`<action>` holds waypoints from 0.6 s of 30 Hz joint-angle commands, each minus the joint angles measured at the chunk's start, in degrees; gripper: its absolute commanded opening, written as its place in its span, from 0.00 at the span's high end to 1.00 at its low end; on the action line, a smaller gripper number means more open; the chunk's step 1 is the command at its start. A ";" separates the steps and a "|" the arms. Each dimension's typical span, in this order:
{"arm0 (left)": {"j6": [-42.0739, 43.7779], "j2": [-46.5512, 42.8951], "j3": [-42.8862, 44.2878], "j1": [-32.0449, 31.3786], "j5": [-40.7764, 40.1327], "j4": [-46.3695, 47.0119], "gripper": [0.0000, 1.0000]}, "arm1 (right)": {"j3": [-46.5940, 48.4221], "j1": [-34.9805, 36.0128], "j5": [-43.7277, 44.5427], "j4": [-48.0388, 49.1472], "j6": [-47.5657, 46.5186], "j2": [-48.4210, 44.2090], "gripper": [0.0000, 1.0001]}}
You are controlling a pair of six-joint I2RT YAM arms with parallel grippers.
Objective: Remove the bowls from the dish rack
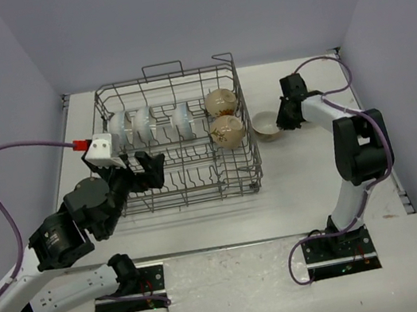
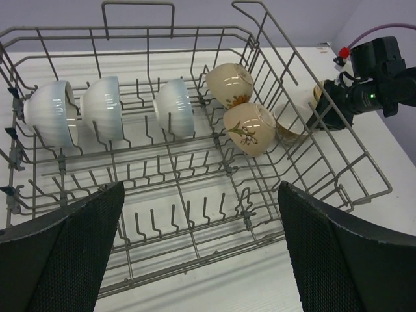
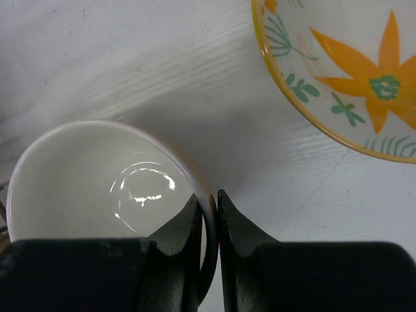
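The grey wire dish rack (image 1: 186, 188) stands mid-table. Three white bowls (image 1: 119, 130) (image 1: 145, 124) (image 1: 184, 120) stand on edge in its back row. Two tan floral bowls (image 1: 220, 102) (image 1: 227, 131) lean at its right end. Just right of the rack, a tan bowl with a cream inside (image 1: 266, 125) rests upright on the table. My right gripper (image 3: 209, 198) is shut on its rim, one finger inside and one outside. A yellow-floral bowl (image 3: 344, 71) sits close beside it. My left gripper (image 2: 200, 214) hangs open over the rack's front left rows, holding nothing.
The rack's high wire wall (image 2: 305, 130) and loop handle (image 1: 162, 69) stand between the racked bowls and the right arm (image 1: 356, 142). Purple walls close in the table on three sides. The table's near edge (image 1: 232, 246) runs in front of the rack.
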 commanded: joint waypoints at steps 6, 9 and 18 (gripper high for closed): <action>-2.22 0.75 0.79 0.06 -1.59 -0.13 0.00 | 1.31 0.11 4.43 -0.85 1.88 -3.69 0.86; -2.75 1.89 0.70 0.06 -2.29 -0.22 0.00 | -0.18 0.11 6.01 -0.51 1.53 -5.18 0.83; -3.10 12.77 1.22 2.86 -1.53 4.78 0.00 | -1.85 0.11 4.79 -0.95 1.97 -8.78 0.45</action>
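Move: The right hand already holds the beige bowl by its right rim, the bowl's middle about 5 cm to the left and 2 cm lower; the flower bowl stands some 10 cm right and 5 cm farther out. From the high, open left hand, the near tan bowl in the rack lies roughly 20 cm ahead, 22 cm right, 26 cm lower; the far tan bowl is 11 cm beyond that one, and the nearest white bowl 27 cm ahead, 9 cm right, equally low. The right hand eases about 1 cm left with the bowl's rim still between its fingers, then opens them to about half and rises some 2 cm, letting go of the beige bowl beside the flower bowl. Meanwhile the left hand, after hardly moving, gathers speed and sweeps down, right and forward over the rack towards the near tan bowl, about 4 cm in all, fingers staying wide open and the wrist tipping about 5 degrees. ##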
